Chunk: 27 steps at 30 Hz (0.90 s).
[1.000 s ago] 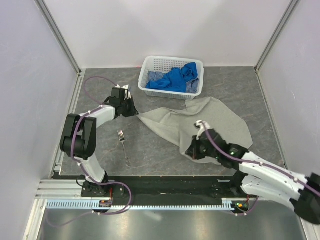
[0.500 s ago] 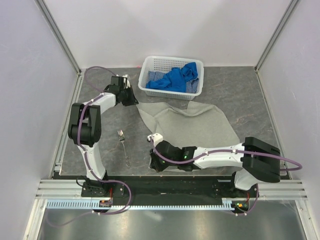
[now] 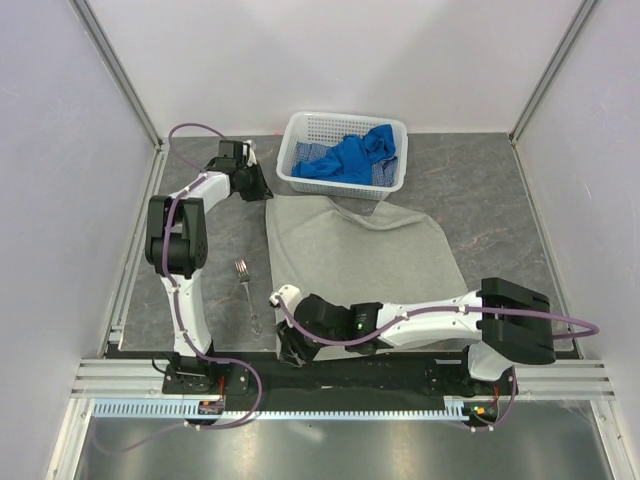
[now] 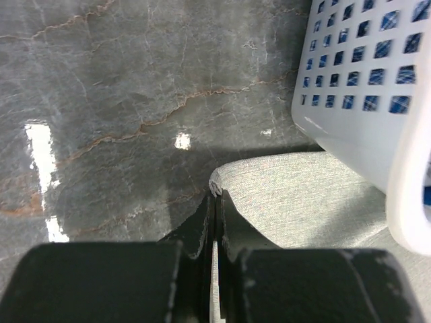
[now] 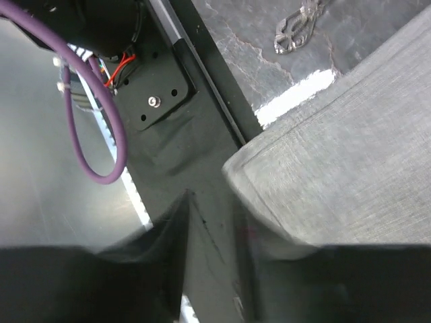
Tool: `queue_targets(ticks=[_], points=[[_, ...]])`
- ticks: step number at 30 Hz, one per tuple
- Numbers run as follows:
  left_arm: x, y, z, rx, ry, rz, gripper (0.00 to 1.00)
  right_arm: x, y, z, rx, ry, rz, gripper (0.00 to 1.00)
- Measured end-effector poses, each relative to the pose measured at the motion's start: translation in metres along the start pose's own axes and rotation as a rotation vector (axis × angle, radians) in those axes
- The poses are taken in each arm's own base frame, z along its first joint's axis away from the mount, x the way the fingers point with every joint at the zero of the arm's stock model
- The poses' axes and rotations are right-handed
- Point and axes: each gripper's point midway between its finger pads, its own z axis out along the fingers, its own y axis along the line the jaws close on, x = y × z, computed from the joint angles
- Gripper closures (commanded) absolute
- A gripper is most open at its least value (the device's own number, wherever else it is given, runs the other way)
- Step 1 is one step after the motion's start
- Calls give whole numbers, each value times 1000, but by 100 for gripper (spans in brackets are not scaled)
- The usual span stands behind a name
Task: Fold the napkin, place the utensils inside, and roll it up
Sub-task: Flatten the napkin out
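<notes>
The light grey-beige napkin (image 3: 355, 255) lies spread nearly flat in the middle of the table. My left gripper (image 3: 257, 184) is shut on its far-left corner (image 4: 217, 183), beside the basket. My right gripper (image 3: 290, 347) is at the napkin's near-left corner (image 5: 236, 165), over the black base strip. Its jaws stand apart, with the cloth corner lying against the right finger (image 5: 250, 269). The small silver fork (image 3: 246, 292) lies on the table left of the napkin; its handle end shows in the right wrist view.
A white perforated basket (image 3: 345, 122) holding bright blue cloths (image 3: 350, 158) stands at the back, its wall (image 4: 363, 114) close to my left gripper. The black base strip and rail (image 3: 350, 370) run along the near edge. Walls enclose the table on three sides.
My right gripper has swept left and toward the near edge with the napkin's corner, pulling the cloth flat, and its jaws have parted. My left gripper has drawn the far corner back.
</notes>
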Motion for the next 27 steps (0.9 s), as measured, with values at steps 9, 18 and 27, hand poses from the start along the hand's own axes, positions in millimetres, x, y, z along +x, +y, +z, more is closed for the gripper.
queue_targets(ticks=[9,18,27], points=[[-6,-3,-15,-21,-8,11,4,-84,-39,-66,169,-193,-3,22],[-11,-62,-105,27,-226,55,3,-113,-219,-154,611,-389,254,20],[123,-140,-93,275,-94,20,4,-18,-274,-137,743,-175,396,21]])
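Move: The left hand still pinches the napkin's far left corner; the napkin's middle lies about 25 cm back and 25 cm to the right, some 2 cm lower. The basket's middle is about 12 cm ahead and 21 cm right of it. The right hand, at the near left corner, has the napkin's middle roughly 21 cm forward, 20 cm right and 5 cm down. The fork lies about 17 cm ahead and 11 cm left of that hand. Rising and swinging in over the cloth, both hands leave the napkin's left corners. The left opens wide, frees its corner, lifts about 11 cm, then goes back and right while sinking partway. The right, already opening, opens further, arcs forward and right over 20 cm each way towards the napkin's middle, turning clockwise some 45 degrees, and drops low over it; contact there can't be seen. ##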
